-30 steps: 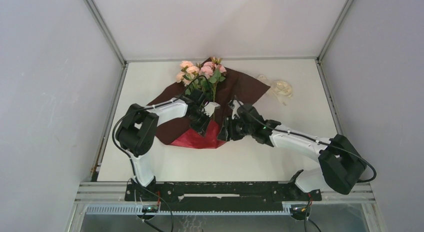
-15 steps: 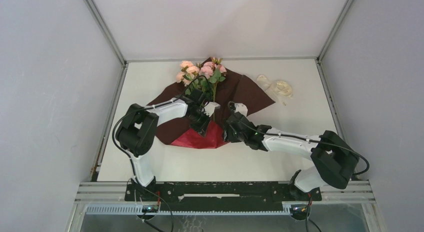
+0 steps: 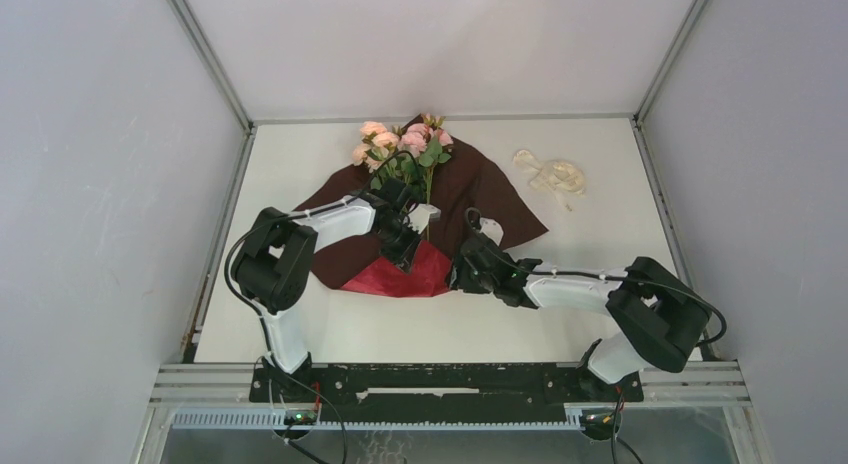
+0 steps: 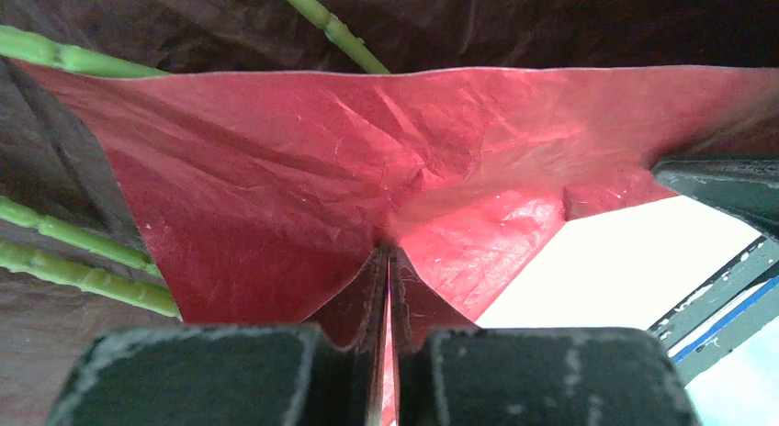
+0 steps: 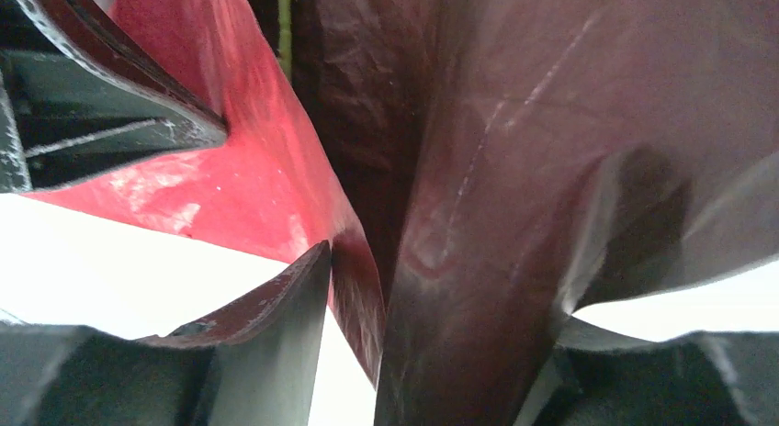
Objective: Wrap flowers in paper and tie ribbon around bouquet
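Note:
The deep red paper (image 3: 485,184) lies spread on the table, with the pink flowers (image 3: 400,141) at its far corner. Their green stems (image 4: 87,277) run down over the sheet. My left gripper (image 3: 408,249) is shut on a folded-up flap of the paper (image 4: 276,187), whose bright red underside shows. My right gripper (image 3: 462,270) is low at the paper's near right edge and stands open. A dark fold of paper (image 5: 478,261) rises between its fingers (image 5: 266,330), with white table showing in the gap. The cream ribbon (image 3: 552,174) lies in loops at the back right.
The white table (image 3: 600,234) is bounded by grey walls on three sides. My left gripper's finger (image 5: 110,95) shows close by at the upper left of the right wrist view. Both arms reach in toward the middle of the sheet.
My right gripper has slid nearer and lower along the paper's front edge and its jaws have widened. The paper's right corner has swung away from the ribbon. The left gripper has not moved.

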Controlling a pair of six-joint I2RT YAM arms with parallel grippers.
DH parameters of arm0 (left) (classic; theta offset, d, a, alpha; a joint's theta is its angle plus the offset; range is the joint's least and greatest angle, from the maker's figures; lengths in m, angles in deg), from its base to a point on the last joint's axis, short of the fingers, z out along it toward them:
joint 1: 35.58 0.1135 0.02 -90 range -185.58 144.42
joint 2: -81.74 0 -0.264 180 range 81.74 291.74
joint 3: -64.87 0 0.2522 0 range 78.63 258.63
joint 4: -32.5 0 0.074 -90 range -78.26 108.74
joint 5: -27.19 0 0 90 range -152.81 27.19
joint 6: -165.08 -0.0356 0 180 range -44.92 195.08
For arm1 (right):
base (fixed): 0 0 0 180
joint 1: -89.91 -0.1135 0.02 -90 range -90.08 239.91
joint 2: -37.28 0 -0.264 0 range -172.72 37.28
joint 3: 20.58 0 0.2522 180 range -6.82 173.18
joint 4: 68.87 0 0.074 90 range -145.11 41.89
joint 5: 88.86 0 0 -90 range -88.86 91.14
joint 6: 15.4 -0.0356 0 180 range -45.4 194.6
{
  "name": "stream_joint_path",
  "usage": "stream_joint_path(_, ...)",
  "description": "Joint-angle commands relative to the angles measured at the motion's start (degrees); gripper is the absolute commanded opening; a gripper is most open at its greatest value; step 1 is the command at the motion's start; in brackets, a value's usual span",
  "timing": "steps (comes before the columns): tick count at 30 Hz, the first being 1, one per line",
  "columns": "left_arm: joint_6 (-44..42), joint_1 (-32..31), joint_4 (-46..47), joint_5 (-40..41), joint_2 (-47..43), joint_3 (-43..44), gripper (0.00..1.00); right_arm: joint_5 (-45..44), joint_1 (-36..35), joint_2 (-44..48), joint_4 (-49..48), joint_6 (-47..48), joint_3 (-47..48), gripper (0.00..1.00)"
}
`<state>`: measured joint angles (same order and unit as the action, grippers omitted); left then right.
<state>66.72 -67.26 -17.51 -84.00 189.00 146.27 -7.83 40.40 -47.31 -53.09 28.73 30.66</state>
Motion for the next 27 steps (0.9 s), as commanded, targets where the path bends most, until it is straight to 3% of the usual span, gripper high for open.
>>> stream_joint_path(1, -0.3, -0.2, 0.9, 1.4, 2.2, -0.3, 0.08, -2.6, 0.1, -0.7, -7.2, -0.7, 0.5, 0.55)
stream_joint_path(5, -0.3, -0.1, 0.8, 1.4, 2.2, -0.1, 0.08, -10.9, -2.0, -1.9, -1.4, 3.2, 4.3, 0.37)
stream_joint_path(9, -0.3, -0.2, 0.8, 1.5, 2.6, 0.2, 0.08, -20.2, -6.4, -4.1, 8.4, 9.6, 12.1, 0.26)
stream_joint_path(14, -0.3, 0.0, 0.7, 1.4, 2.5, 0.4, 0.07, -26.9, -11.0, -7.9, 11.9, 19.8, 19.8, 0.12)
stream_joint_path(21, -0.1, 1.2, 0.6, -0.3, 2.4, 0.5, 0.08, -27.1, -14.6, -14.8, 9.7, 34.1, 27.3, 0.05)
stream_joint_path(27, 0.6, 3.1, 0.5, -3.6, 3.0, 0.6, 0.08, -19.9, -15.1, -18.5, 5.0, 37.6, 28.2, 0.05)
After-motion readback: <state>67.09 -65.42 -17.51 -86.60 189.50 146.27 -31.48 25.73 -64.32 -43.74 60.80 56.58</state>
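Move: The right hand's half-open fingers already straddle the paper's right edge, about 1 cm ahead of the hand point and at its height. From that hand, the middle of the turned-up red flap lies some 12 cm left, 2 cm farther out and 2 cm lower, while the bare flower stems are roughly 14 cm ahead and 9 cm left. From the left hand, the paper's right edge is about 12 cm to the right and 3 cm back. The right hand edges forward as its fingers close and pinch the paper's right edge, then carries the edge left about 7 cm and up, over the red flap towards the left gripper, rising to some 5 cm and sinking slightly at the end while the wrist rolls some 40 degrees counter-clockwise. The left hand stays put, its shut fingertips still resting on the turned-up red flap as the fold comes across. ##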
